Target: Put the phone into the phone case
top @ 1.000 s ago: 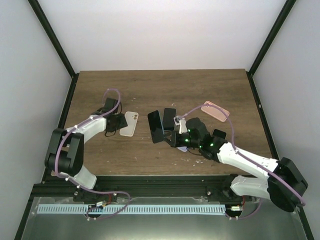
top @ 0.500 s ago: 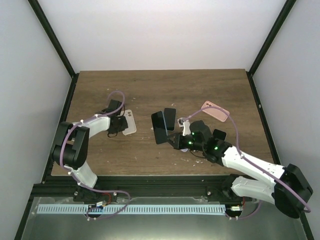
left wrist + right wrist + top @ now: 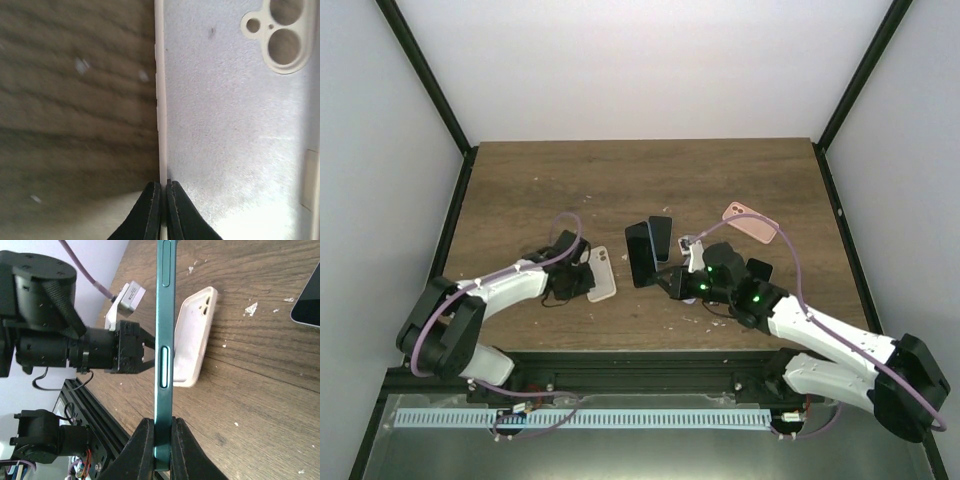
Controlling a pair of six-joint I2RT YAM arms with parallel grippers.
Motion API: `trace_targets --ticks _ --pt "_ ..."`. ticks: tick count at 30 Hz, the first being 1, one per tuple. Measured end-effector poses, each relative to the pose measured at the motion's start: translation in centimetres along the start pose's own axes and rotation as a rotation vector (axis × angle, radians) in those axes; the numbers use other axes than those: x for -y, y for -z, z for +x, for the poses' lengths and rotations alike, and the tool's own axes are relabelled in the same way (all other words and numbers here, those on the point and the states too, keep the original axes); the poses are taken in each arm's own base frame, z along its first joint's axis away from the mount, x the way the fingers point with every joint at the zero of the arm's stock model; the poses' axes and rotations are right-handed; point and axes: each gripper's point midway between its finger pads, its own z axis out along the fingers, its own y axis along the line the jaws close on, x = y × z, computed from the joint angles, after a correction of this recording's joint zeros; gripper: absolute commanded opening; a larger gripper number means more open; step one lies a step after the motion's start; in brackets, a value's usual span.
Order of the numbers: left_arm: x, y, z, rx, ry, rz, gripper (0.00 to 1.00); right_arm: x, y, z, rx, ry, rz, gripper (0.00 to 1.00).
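Observation:
A white phone case point(image 3: 603, 274) lies open side up on the wooden table, left of centre. My left gripper point(image 3: 584, 281) is shut on its left side wall; in the left wrist view the black fingertips point(image 3: 150, 200) pinch the case's rim point(image 3: 161, 125) and the case's camera cutout point(image 3: 285, 35) shows. My right gripper point(image 3: 668, 279) is shut on a dark teal phone point(image 3: 640, 255), held on edge above the table just right of the case. In the right wrist view the phone point(image 3: 164, 340) stands between the pads, with the white case point(image 3: 192, 340) and the left gripper point(image 3: 131, 347) behind it.
A second dark phone point(image 3: 661, 238) lies flat just behind the held one, also seen as a dark phone corner point(image 3: 307, 305) in the right wrist view. A pink case point(image 3: 750, 222) lies at the right rear. Small white crumbs point(image 3: 695, 320) dot the wood near the front edge.
My left gripper has shut on the case's side wall and drawn the case right and nearer, toward the phone. The right gripper with the phone has shifted slightly right.

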Motion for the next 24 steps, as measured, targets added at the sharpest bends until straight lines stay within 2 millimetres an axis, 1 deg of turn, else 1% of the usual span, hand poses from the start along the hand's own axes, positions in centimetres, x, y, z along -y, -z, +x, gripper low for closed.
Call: trace_targets --ticks 2,4,6,7,10,13,15,17,20,23,24 --pt "0.8 0.2 1.3 -0.017 0.003 0.027 0.12 0.2 -0.1 0.2 -0.008 -0.004 0.003 0.01" --pt "1.6 0.1 2.7 -0.040 0.004 0.055 0.20 0.5 -0.4 0.6 -0.020 -0.011 0.009 0.01" --pt "2.1 -0.1 3.9 -0.066 0.003 0.071 0.27 0.8 -0.7 0.8 -0.031 -0.019 0.014 0.01" --pt "2.3 -0.1 4.3 -0.077 0.008 0.079 0.31 0.9 -0.9 0.9 -0.037 -0.023 0.016 0.01" --pt "2.9 0.0 4.5 -0.084 0.018 0.102 0.40 1.4 -1.7 1.5 -0.064 -0.035 0.023 0.01" --pt "3.2 0.5 4.3 -0.080 0.033 0.143 0.47 2.0 -2.6 2.2 -0.099 -0.049 0.031 0.01" --pt "3.1 1.2 4.1 -0.071 0.051 0.185 0.55 2.4 -3.3 2.8 -0.127 -0.057 0.034 0.01" --pt "2.9 2.3 3.3 -0.041 0.076 0.235 0.64 2.8 -4.0 3.3 -0.157 -0.066 0.038 0.01" --pt "3.2 4.6 1.4 0.041 0.089 0.323 0.78 3.2 -5.2 3.9 -0.201 -0.079 0.042 0.01" --pt "3.2 6.9 -0.4 0.136 0.098 0.409 0.81 3.2 -6.5 4.0 -0.232 -0.088 0.032 0.01" --pt "3.1 7.4 -0.8 0.155 0.097 0.426 0.81 3.1 -6.8 4.1 -0.239 -0.089 0.027 0.01"
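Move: My left fingers still pinch the left rim of the pale phone case, whose middle lies about 4 cm to their right and 3 ahead, roughly level with them. From my right hand, which holds the phone, that case is some 16 cm left, 7 ahead and 15 below. Also from the right hand, the loose black phone lies 17 cm straight ahead and the purple case 10 right and 6 ahead, both equally low. My left hand drags the pale case the last bit back and to the right, opens wide to let go of its rim, then lifts some 8 cm, easing left and forward as its fingers swing up to point forward-right. Meanwhile my right hand keeps its pinch on the phone and lowers it about 7 cm, drifting 4 cm left towards the case and tipping downward. ##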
